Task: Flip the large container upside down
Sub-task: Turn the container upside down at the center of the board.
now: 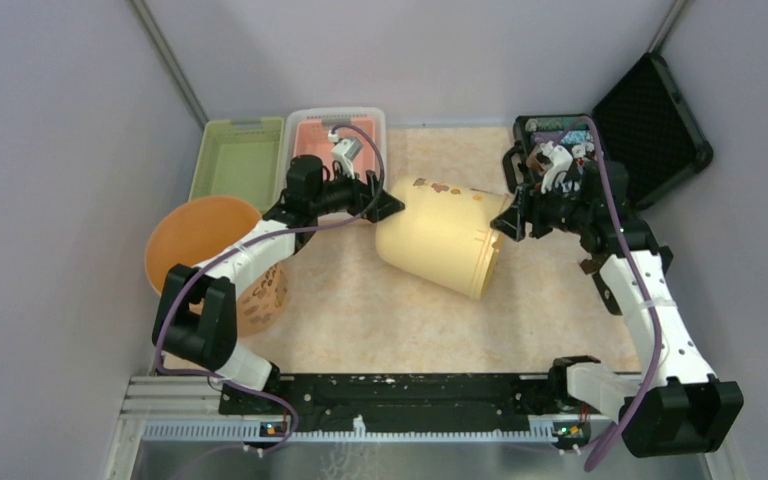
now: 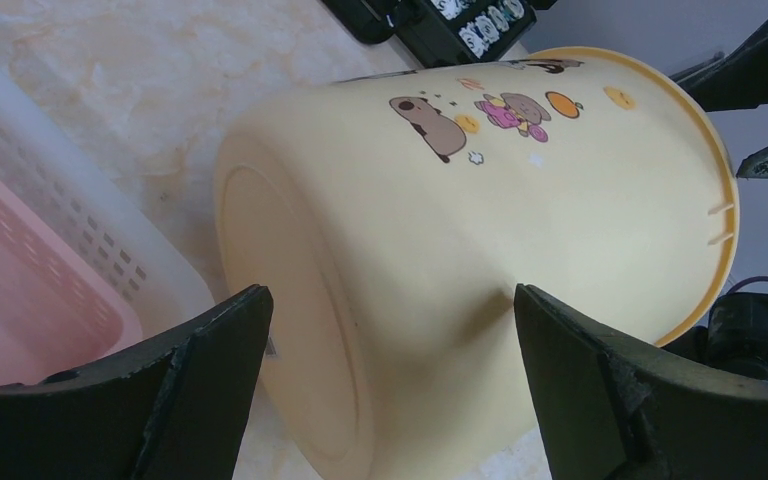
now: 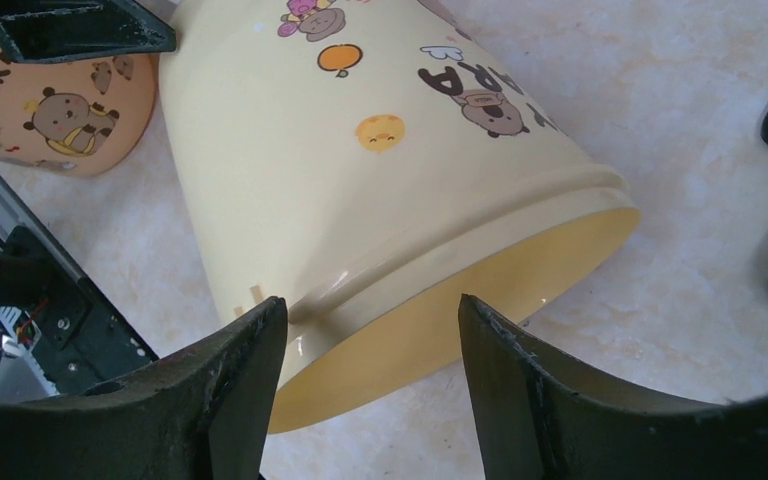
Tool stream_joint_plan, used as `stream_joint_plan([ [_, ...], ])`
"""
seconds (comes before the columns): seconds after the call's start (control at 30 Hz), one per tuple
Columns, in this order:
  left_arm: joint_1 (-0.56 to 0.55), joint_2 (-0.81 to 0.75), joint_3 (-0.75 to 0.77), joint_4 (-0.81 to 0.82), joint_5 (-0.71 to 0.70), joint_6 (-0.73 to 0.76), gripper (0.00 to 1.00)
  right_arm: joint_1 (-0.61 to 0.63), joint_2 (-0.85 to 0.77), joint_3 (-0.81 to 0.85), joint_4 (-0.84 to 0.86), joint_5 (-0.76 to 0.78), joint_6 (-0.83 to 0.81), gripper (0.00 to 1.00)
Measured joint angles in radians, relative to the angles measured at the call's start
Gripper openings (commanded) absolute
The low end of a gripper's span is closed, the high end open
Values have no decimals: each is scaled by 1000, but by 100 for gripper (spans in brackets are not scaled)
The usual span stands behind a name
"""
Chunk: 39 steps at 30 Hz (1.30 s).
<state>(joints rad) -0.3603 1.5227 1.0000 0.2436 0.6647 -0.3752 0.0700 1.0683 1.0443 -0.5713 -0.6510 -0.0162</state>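
Observation:
The large container (image 1: 440, 240) is a pale yellow bucket with cartoon prints, lying tilted on its side mid-table, its open mouth toward the near right. My left gripper (image 1: 392, 203) is open wide at the bucket's closed base (image 2: 290, 300), one finger on each side of the base edge, neither pressing it. My right gripper (image 1: 505, 222) is at the far side of the rim. In the right wrist view its jaws (image 3: 372, 300) stand open astride the rim (image 3: 480, 260), the left finger close against the outer lip.
An orange bucket (image 1: 200, 235) with cartoon prints stands at the left, beside my left arm. A green basket (image 1: 238, 160) and a white basket with a pink inner one (image 1: 338, 125) sit at the back. A black case (image 1: 650, 130) and a tray of parts (image 1: 560, 130) are at the back right.

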Motion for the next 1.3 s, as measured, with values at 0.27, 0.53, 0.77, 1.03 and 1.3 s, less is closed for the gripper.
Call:
stream_joint_plan([
  [0.27, 13, -21, -32, 44, 14, -44, 95, 0, 50, 28, -14, -28, 37, 55],
  [0.53, 23, -34, -59, 76, 35, -85, 94, 13, 108, 71, -21, -51, 66, 43],
  [0.77, 26, -34, -61, 103, 52, -107, 94, 29, 117, 85, -35, -24, 57, 44],
  [1.03, 26, -35, -64, 120, 61, -133, 94, 76, 116, 97, -48, 75, 11, 42],
  [1.3, 31, -37, -74, 132, 81, -167, 94, 118, 98, 110, -58, 214, -19, 35],
])
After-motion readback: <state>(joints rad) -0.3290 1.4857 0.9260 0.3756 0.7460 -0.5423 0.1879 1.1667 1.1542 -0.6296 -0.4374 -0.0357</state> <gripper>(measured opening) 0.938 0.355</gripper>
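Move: The container lies on its side between the grippers, mouth facing right and slightly back. Its middle is about 9 cm left, 3 back and 10 below the right gripper, whose open fingers already straddle the rim. From the left gripper, it is some 8 cm right, 6 back and 8 below. The pink basket stands roughly 13 cm left and 8 ahead of the left gripper; the black case is about 17 cm right and 12 ahead of the right one. Close the right gripper's fingers to roughly half their gap over the container's rim, one finger outside and one inside the mouth, pinching it at the end, while easing the hand forward about 2 cm, with a short shift left that mostly comes back. Keep the left gripper wide open at the bottom edge, drawing it back and up about 1.5 cm each with a slight roll. ##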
